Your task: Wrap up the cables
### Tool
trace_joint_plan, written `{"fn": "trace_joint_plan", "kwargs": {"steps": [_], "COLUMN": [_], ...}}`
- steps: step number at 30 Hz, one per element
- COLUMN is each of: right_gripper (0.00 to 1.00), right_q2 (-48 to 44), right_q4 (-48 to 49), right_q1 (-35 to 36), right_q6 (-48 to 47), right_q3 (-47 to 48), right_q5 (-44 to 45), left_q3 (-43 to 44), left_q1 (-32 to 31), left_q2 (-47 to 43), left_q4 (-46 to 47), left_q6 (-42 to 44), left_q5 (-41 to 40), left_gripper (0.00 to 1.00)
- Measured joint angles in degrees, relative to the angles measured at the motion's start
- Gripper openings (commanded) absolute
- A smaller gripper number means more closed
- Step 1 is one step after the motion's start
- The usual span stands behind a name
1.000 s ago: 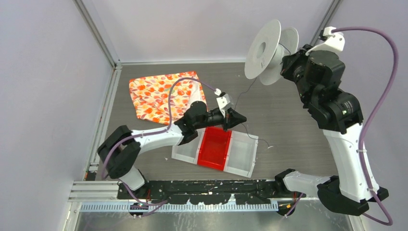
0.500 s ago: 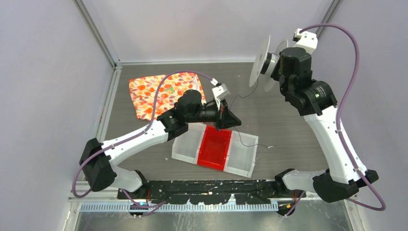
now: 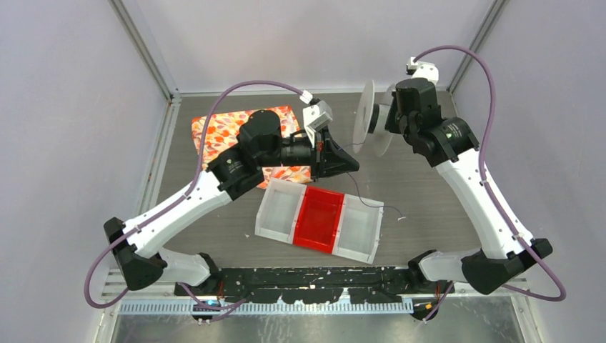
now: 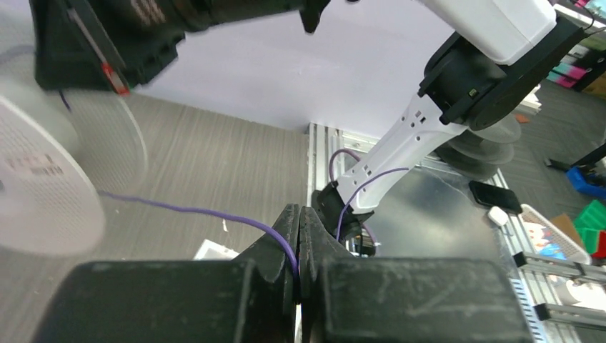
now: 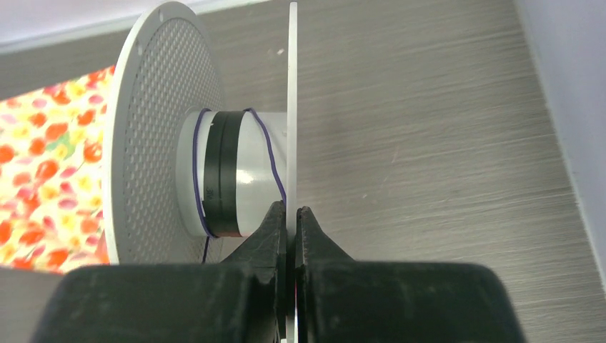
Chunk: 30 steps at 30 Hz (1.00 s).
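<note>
The cable is a hair-fine purple-blue wire. In the left wrist view the cable (image 4: 179,209) runs from the white spool (image 4: 43,179) into my left gripper (image 4: 299,212), which is shut on it. From above, the left gripper (image 3: 350,166) hovers over the table left of the spool (image 3: 367,121), and the cable's loose tail (image 3: 373,206) trails across the tray. My right gripper (image 5: 291,211) is shut on the spool's thin flange (image 5: 292,86). A few turns of cable (image 5: 269,153) lie round the hub. Seen from above, the right gripper (image 3: 390,120) holds the spool on edge above the table.
A floral cloth (image 3: 214,136) lies at the back left, partly under the left arm. A three-part tray (image 3: 261,230) with a red middle compartment sits near the front centre. Enclosure walls and metal posts close in the back and both sides.
The right arm has swung the spool left and down, turning it edge-on. The left arm has risen and reached farther back, still shut on the cable.
</note>
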Motion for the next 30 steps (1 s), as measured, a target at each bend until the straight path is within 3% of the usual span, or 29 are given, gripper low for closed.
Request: {"fn": "trace_joint_plan", "kwargs": {"steps": [11, 22, 26, 30], "right_gripper": [0.0, 0.01, 0.01, 0.01], "right_q2": [-5.7, -9.8, -10.4, -12.7], "right_q4": [-5.9, -10.5, -13.7, -15.0], "right_q1": [0.6, 1.4, 1.7, 1.7], "right_q6": [0.8, -2.8, -4.1, -3.8], "right_q3": [-2.4, -2.8, -2.8, -2.8], "right_q5": [-15.5, -31.3, -32.0, -26.8], "left_q3": [17.2, 23.9, 24.6, 22.8], "left_q1": [0.0, 2.1, 3.1, 3.7], "left_q2": [7.7, 13.2, 13.6, 12.9], "left_q4": [-7.5, -13.2, -16.3, -17.5], "left_q6": [8.5, 12.2, 13.7, 14.3], "left_q5": [2.6, 11.6, 15.6, 17.4], "left_gripper": [0.0, 0.0, 0.0, 0.0]}}
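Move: The left hand, pinching the cable, has the spool roughly 20 cm ahead, 6 cm to its right and 8 cm lower. The tray's middle is about 2 cm ahead, 7 cm left and 40 cm below it. The right hand grips the spool's right flange, the spool's middle being about 6 cm ahead, 4 cm left and a little lower; the pinched cable lies some 18 cm back, 10 cm left and 6 cm above the right hand. Back towards the left hand's cable, the right hand swings the spool about 11 cm, bowing left by some 6 cm before easing partly back, and turns roughly 30 degrees counter-clockwise, keeping its grip on the flange. The left hand keeps the cable pinched, rises about 5 cm and sinks half of that again, rolling some 10 degrees and swinging its fingers clockwise. ##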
